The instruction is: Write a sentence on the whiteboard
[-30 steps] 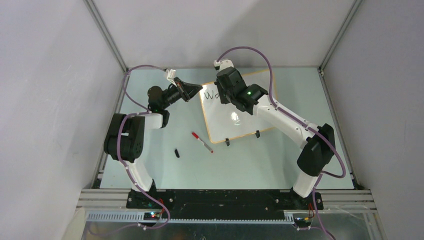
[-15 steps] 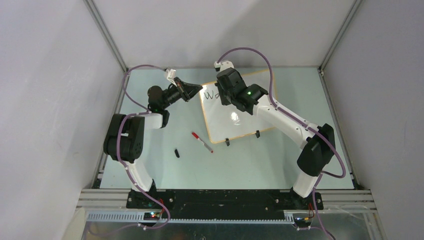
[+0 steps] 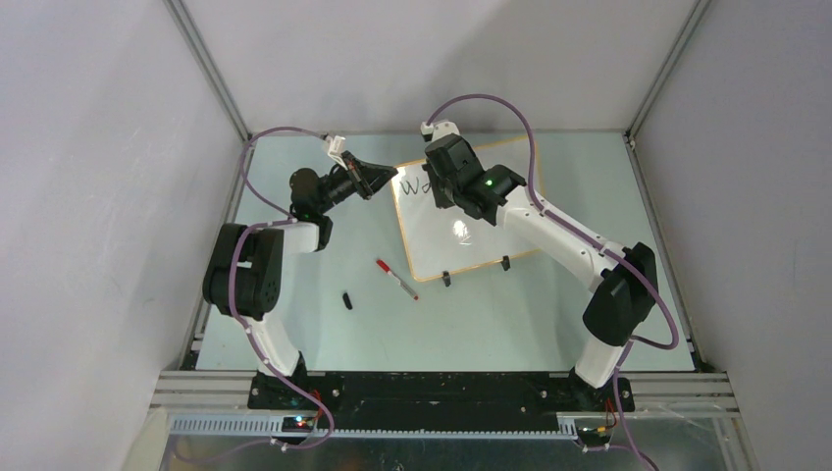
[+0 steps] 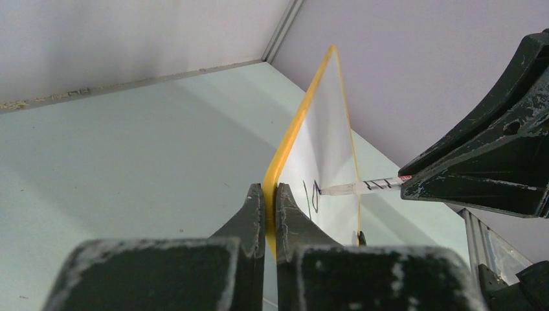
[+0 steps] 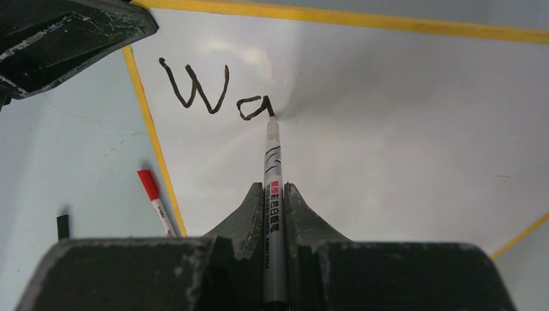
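Note:
The whiteboard (image 3: 469,245), white with a thin orange frame, lies at the back middle of the table. My left gripper (image 3: 390,180) is shut on the board's left edge; in the left wrist view its fingers (image 4: 270,194) pinch the orange frame (image 4: 294,133). My right gripper (image 5: 274,189) is shut on a grey black-ink marker (image 5: 272,162) over the board's upper left. The marker's tip touches the board at the end of the black letters "Wa" (image 5: 210,97), the part of the sentence that shows. From the top view my right gripper (image 3: 439,188) hides only the end of the writing.
A red-capped marker (image 3: 395,279) lies on the table just left of the board's near corner, and a small black cap (image 3: 347,300) lies nearer the left arm. Two black clip feet (image 3: 446,279) sit on the board's near edge. Grey walls enclose the table.
The right wrist has shifted very slightly over the board with the marker. The left arm and the board hold still.

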Controlling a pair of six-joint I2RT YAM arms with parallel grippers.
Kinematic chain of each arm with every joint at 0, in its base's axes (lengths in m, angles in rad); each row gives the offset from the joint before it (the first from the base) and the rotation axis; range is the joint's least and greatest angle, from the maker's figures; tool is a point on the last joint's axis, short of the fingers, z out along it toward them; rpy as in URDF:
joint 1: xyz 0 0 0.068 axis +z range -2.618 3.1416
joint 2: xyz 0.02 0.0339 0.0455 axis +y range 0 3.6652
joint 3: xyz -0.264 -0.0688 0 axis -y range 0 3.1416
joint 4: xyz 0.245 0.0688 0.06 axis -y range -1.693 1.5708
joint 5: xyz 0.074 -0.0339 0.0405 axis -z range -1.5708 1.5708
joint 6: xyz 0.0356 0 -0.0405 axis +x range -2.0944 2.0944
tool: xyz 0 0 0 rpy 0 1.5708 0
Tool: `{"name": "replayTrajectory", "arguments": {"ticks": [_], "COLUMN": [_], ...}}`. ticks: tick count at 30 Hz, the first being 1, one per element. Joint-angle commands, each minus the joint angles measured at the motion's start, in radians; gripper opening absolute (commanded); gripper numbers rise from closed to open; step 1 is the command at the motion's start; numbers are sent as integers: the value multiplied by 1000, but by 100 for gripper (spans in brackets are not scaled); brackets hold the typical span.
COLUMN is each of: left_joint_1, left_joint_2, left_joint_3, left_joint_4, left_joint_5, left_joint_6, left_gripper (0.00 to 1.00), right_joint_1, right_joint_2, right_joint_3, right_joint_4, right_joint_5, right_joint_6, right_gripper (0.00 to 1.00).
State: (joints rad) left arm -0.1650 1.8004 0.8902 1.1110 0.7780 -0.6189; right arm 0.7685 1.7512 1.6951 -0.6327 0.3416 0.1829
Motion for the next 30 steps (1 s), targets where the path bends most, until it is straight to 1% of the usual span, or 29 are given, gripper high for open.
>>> {"name": "replayTrajectory", "arguments": {"ticks": [1,6,11,16,21,23,25,26,27,30], "left_joint_1": [-41,-42,-41,-41,-42,-41,-41,-41,-41,-41], "left_joint_2": [-17,-15,-13,-8,-9,-12,-13,-13,-12,-6], "left_joint_3": [4,8,9,10,11,8,10,11,13,27], "left_joint_4": [-76,-85,-85,-81,-81,-93,-103,-106,-114,-132], "left_joint_5": [40,41,40,41,40,38,37,37,38,78], "left_joint_6": [72,75,75,71,74,82,91,93,95,78], "left_gripper": [0,0,0,0,0,0,0,0,0,0], "right_joint_1": [-12,-20,-65,-94,-94,-95,-100,-103,-104,-104], "right_joint_2": [-3,-97,-182,-219,-224,-247,-287,-317,-328,-342], "right_joint_3": [19,9,14,-23,-44,-76,-145,-209,-255,-276], "right_joint_4": [-9,47,85,142,150,174,237,302,332,363], "right_joint_5": [-8,-87,-168,-186,-222,-223,-223,-228,-241,-232], "right_joint_6": [8,12,26,50,17,-3,10,13,12,7], "right_gripper": [0,0,0,0,0,0,0,0,0,0]}}
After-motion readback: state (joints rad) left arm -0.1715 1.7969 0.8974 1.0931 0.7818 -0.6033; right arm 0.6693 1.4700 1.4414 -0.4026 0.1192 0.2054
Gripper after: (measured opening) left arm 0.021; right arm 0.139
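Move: The marker in my right hand touches the board at the foot of the "a". The blank spot just right of that letter, where the next one would go, lies about 4 cm ahead of my right hand, 1 cm to its right and 3 cm below. The "a" is 5 cm ahead and 2 cm left, the "W" 5 cm ahead and 5 cm left, both 3 cm down. From my left hand, the blank spot is roughly 9 cm right, 3 cm back and 2 cm below. I lift the marker tip off the foot of the "a", raising my right hand about 10 cm while easing it a little right and rolling its left side up some 15 degrees, then bring it back down about halfway and draw it slightly back, fingers still shut on the marker. My left hand keeps pinching the board's upper left edge. ##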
